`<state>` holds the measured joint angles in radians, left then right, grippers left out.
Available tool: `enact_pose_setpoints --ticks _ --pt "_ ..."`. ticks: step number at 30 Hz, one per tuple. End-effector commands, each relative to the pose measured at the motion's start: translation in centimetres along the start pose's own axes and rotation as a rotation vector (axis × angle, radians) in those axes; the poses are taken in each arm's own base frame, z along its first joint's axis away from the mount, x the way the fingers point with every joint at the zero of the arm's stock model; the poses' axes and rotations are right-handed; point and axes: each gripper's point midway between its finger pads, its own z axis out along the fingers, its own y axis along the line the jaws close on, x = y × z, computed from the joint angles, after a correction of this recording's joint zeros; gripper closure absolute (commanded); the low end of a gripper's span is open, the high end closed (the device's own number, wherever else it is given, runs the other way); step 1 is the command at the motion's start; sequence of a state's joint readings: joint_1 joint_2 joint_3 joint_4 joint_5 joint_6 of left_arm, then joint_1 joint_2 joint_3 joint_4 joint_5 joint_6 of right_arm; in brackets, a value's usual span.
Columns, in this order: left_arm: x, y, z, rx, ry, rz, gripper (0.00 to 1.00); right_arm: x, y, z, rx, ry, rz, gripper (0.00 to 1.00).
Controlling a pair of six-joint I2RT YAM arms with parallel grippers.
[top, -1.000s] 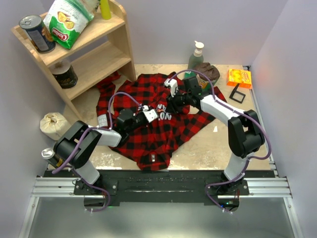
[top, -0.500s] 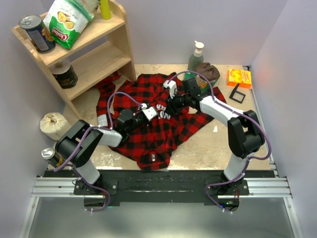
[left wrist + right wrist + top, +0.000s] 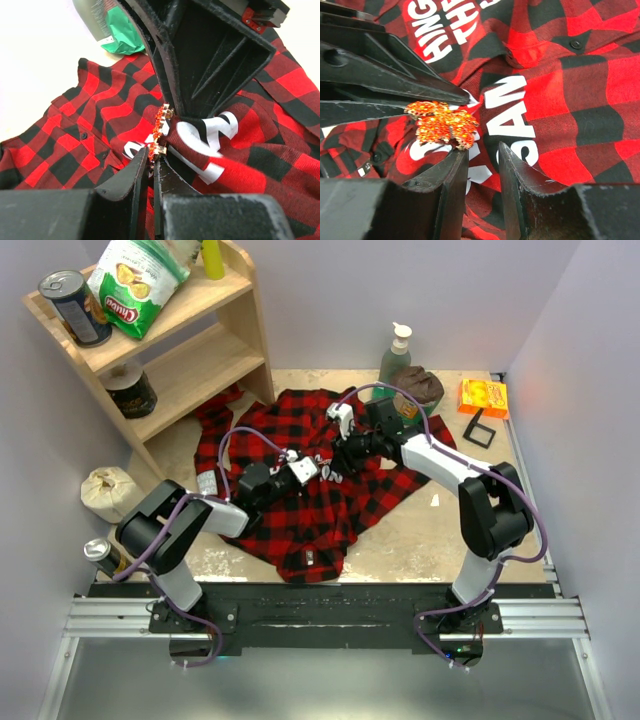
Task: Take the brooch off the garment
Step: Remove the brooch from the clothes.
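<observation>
The garment (image 3: 300, 525), a red-and-black plaid shirt with white block letters, lies spread mid-table. The brooch (image 3: 442, 125), a glittery orange-gold leaf shape, sits by the lettered patch; in the left wrist view the brooch (image 3: 161, 127) shows edge-on. My left gripper (image 3: 152, 157) is shut on the brooch's lower gold end, reaching in from the left (image 3: 312, 466). My right gripper (image 3: 481, 150) stands just beside the brooch, its fingers open over the garment (image 3: 555, 90). Both grippers meet tip to tip at the patch, the right gripper (image 3: 338, 452) coming from the far right.
A wooden shelf (image 3: 170, 350) with a can and a chip bag stands at the back left. A soap bottle (image 3: 397, 348), a brown cloth lump (image 3: 420, 385) and an orange packet (image 3: 483, 397) sit at the back right. A tan bag (image 3: 110, 490) and a can (image 3: 100, 552) are at the left.
Both grippers have crept slightly toward each other over the lettered patch. The grips look the same as before.
</observation>
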<state>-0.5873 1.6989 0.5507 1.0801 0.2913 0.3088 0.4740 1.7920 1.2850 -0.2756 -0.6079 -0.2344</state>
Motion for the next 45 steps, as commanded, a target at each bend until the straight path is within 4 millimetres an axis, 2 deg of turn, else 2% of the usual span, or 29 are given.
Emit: enact_pose_setpoints --ticks 1,10,18,25,35,42,45 --pt "-2.1 1.2 0.4 -0.069 -0.082 -0.034 1.00 -2.2 2.4 -1.1 -0.059 -0.063 -0.032 0.65" --pt "-1.9 1.1 0.6 -0.073 -0.078 -0.099 1.00 -2.2 2.8 -1.0 -0.061 -0.054 -0.037 0.65" --pt "-3.0 -0.4 0.5 0.000 -0.115 -0.186 1.00 -1.6 3.3 -0.5 -0.066 -0.029 -0.036 0.65" --pt "-3.9 -0.3 0.4 0.061 -0.154 -0.327 1.00 -1.1 3.8 -0.7 -0.082 -0.019 -0.042 0.65" --pt "-5.2 -2.7 -0.2 0.219 -0.200 -0.383 1.00 -0.3 5.9 -1.2 -0.206 0.023 -0.065 0.64" --pt "-5.4 -3.5 -0.3 0.291 -0.206 -0.425 1.00 -0.9 7.1 -3.1 -0.251 0.042 -0.140 0.63" --pt "-5.4 -3.5 -0.4 0.311 -0.214 -0.442 1.00 -0.3 7.6 -4.0 -0.268 0.079 -0.152 0.61"
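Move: At the tips of the left fingers the brooch is already pinched with a fold of garment, about 1 cm ahead and 1 cm to the right of the left hand point. From the right hand it lies roughly 2 cm left and 1 cm back, about level. The white lettering sits about 2 cm below the left hand, 1 cm ahead and 2 cm right; the green pouch stands some 17 cm ahead and 18 cm right of it, roughly level. Keeping its pinch on brooch and cloth, the left hand drags them back about 4 cm and 2 cm right, mostly late on, rolling its far side down and swinging clockwise, some 30 degrees in all. The right hand, fingers staying parted, first creeps back and left towards the brooch, then travels back with it, about 5 cm altogether, turning slightly counter-clockwise to bring the brooch between its fingertips. ##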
